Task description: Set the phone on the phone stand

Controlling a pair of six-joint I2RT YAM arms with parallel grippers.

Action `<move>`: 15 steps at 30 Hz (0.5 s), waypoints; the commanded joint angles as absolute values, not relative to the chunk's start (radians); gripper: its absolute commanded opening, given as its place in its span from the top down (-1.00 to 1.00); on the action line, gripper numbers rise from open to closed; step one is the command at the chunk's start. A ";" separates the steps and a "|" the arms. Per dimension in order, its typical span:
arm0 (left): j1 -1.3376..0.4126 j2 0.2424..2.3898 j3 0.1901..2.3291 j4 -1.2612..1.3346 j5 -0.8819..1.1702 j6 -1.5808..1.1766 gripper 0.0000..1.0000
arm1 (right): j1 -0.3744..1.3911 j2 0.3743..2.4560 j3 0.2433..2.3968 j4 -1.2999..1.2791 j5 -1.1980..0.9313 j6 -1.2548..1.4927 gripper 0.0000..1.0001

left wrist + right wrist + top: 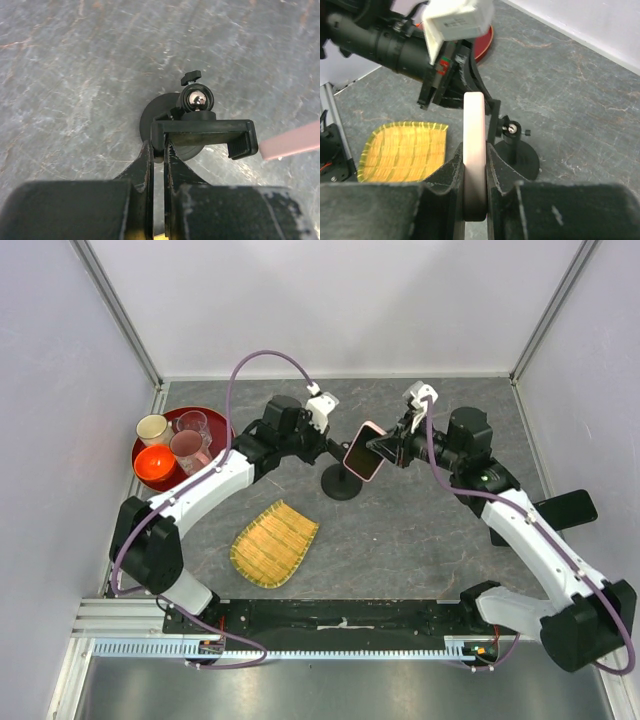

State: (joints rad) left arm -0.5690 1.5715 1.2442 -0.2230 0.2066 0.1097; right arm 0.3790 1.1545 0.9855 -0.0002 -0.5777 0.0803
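Note:
The phone (pixel 363 451), pink-rimmed with a black screen, is held tilted in the air by my right gripper (pixel 390 450), which is shut on its edge. In the right wrist view the pink phone (pixel 474 130) stands edge-on between the jaws of the right gripper (pixel 475 165). The phone stand (pixel 342 483) sits mid-table on its round base (pixel 147 120). Its clamp (pixel 202 131) is level on top. My left gripper (pixel 158 150) is shut on the clamp's left end. The phone's pink corner (pixel 292 144) is just right of the clamp, apart from it.
A red tray (pixel 143 448) with cups and an orange bowl (pixel 155 466) sits at the left. A yellow woven tray (pixel 274 542) lies in front of the stand. A flat black object (pixel 566 508) lies at the right edge, behind the right arm.

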 commanded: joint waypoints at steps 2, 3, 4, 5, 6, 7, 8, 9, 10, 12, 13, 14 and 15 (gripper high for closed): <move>-0.643 1.499 1.230 -0.183 0.359 0.225 0.95 | 0.472 1.006 0.994 0.003 -0.603 0.035 1.00; -0.647 1.497 1.230 -0.184 0.395 0.229 0.95 | 0.491 0.979 0.989 -0.026 -0.604 0.014 1.00; -0.647 1.499 1.230 -0.184 0.414 0.230 0.95 | 0.517 0.968 0.985 -0.058 -0.603 0.006 1.00; -0.647 1.499 1.229 -0.184 0.429 0.230 0.95 | 0.526 0.962 0.983 -0.084 -0.600 -0.020 1.00; -0.647 1.499 1.229 -0.184 0.451 0.233 0.95 | 0.537 0.950 0.983 -0.106 -0.595 -0.043 1.00; -0.647 1.496 1.229 -0.189 0.463 0.239 0.95 | 0.551 0.943 0.982 -0.132 -0.592 -0.052 1.00; -0.649 1.497 1.227 -0.190 0.474 0.250 0.95 | 0.557 0.939 0.974 -0.136 -0.591 -0.058 1.00; -0.649 1.496 1.226 -0.195 0.501 0.256 0.95 | 0.561 0.940 0.971 -0.138 -0.601 -0.069 1.00; -0.647 1.493 1.223 -0.195 0.514 0.261 0.95 | 0.574 0.945 0.966 -0.129 -0.615 -0.099 1.00; -0.649 1.493 1.210 -0.193 0.534 0.281 0.95 | 0.587 0.969 0.956 -0.114 -0.655 -0.142 1.00; -0.649 1.494 1.207 -0.196 0.546 0.287 0.95 | 0.600 0.980 0.950 -0.106 -0.663 -0.197 1.00; -0.649 1.493 1.209 -0.215 0.557 0.304 0.95 | 0.607 0.992 0.942 -0.103 -0.670 -0.225 1.00; -0.649 1.496 1.212 -0.222 0.578 0.314 0.95 | 0.614 1.012 0.937 -0.098 -0.678 -0.250 1.00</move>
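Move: The phone stand's clamp, already pinched at its left end by the left fingers, lies about 5 cm ahead, 10 cm left and 9 cm below the right hand, which holds the phone. The yellow mat is some 15 cm nearer the robot than the clamp and 16 cm left of it, down on the table. From the left hand, the phone's middle is about 6 cm back, 9 cm right and 8 cm higher. The phone, still gripped by its edge in the right hand, is drawn back about 9 cm and a little left in front of the stand, rising some 4 cm before dipping about 2, and turned about 15 degrees counter-clockwise. Meanwhile the left fingers keep their pinch on the clamp and drag the stand level, back and right, while turning it some 20 degrees clockwise, easing off towards the end. ##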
